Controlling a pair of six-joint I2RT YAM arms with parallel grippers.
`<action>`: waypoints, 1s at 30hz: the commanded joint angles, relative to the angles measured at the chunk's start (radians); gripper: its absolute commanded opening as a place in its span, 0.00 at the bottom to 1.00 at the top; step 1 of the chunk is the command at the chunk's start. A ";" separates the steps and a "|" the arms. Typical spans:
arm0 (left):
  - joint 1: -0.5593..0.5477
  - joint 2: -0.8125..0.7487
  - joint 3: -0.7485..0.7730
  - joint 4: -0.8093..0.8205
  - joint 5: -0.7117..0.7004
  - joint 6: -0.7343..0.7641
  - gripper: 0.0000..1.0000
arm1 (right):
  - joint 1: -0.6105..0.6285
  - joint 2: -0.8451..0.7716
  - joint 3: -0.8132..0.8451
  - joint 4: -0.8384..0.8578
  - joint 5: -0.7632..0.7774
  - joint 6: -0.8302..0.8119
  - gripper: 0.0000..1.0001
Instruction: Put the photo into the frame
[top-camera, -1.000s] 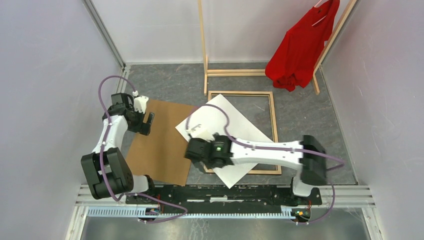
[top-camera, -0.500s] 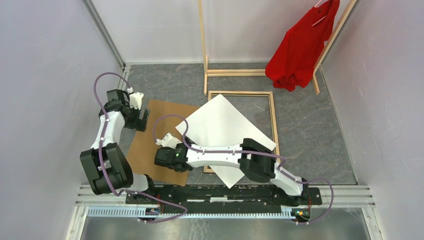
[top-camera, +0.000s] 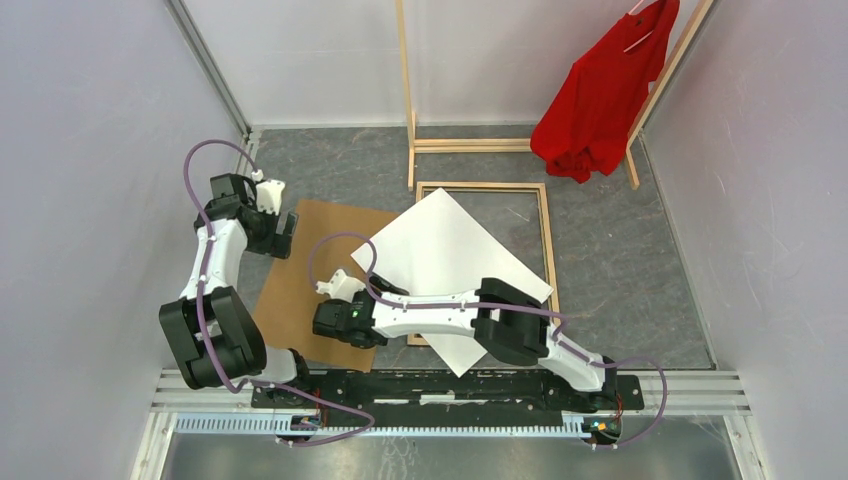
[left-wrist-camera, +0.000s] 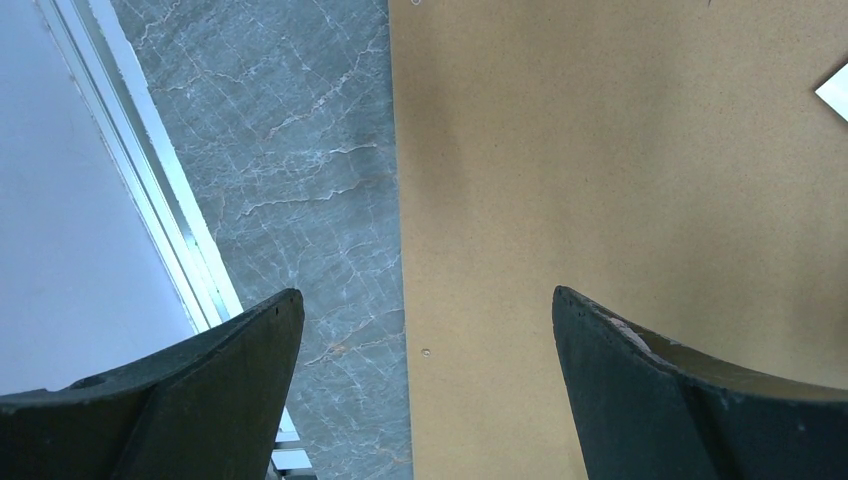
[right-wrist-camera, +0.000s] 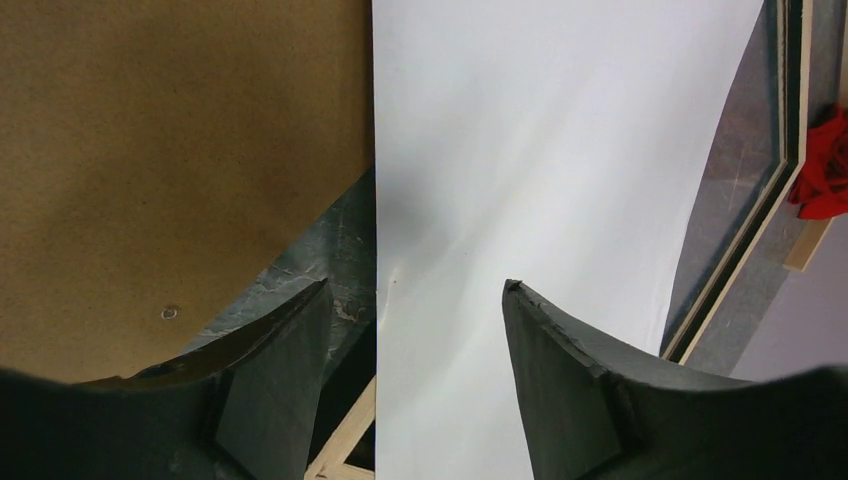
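Note:
The photo (top-camera: 450, 262) lies white back up, skewed across the frame (top-camera: 547, 245), whose light wood back faces up. My right gripper (top-camera: 330, 318) hangs low at the photo's near-left edge. In the right wrist view that gripper (right-wrist-camera: 416, 283) is open, and the photo's (right-wrist-camera: 560, 180) straight left edge runs between its fingers. One finger (right-wrist-camera: 285, 350) is over dark floor, the other over white paper. The frame's rail (right-wrist-camera: 745, 240) shows at the far right. My left gripper (top-camera: 283, 232) is wide open over the board's left edge (left-wrist-camera: 427, 291), holding nothing.
A brown backing board (top-camera: 315, 290) lies left of the photo, its edge beside grey marbled floor (left-wrist-camera: 300, 150). A tall wooden rack (top-camera: 470, 145) with a red shirt (top-camera: 600, 95) stands at the back. Walls close in on both sides.
My right arm swung left and lower, from above the photo to its near-left edge by the board, and its jaws narrowed somewhat. The left gripper drifted slightly left and farther.

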 joint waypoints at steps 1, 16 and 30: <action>0.004 0.000 0.052 -0.015 0.000 -0.029 1.00 | 0.006 0.028 -0.014 0.030 0.044 -0.004 0.68; 0.004 -0.007 0.045 -0.017 0.006 -0.031 1.00 | -0.032 0.018 -0.021 0.069 0.074 0.006 0.36; 0.005 -0.018 0.030 -0.015 0.011 -0.031 1.00 | -0.086 -0.107 -0.023 0.069 0.061 0.084 0.00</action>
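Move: The photo lies white side up, skewed across the frame; the right gripper hovers at its long near-left edge, the grip spot about 1 cm ahead and 3 cm below. From this hand the photo's middle is some 13 cm right and 4 cm ahead, the frame's middle about 20 cm right and 6 ahead, the brown board's 12 cm left and 2 ahead. From the left hand that grip spot is roughly 21 cm right, 11 back, 8 below. Sink the right gripper about 2 cm onto the photo's near-left edge, one finger over the sheet and the other outside it, then work forward some 3 cm along the table while closing the half-open fingers fully. Pinch the edge between the tips and, still creeping forward, begin to rise by about 1.5 cm. ##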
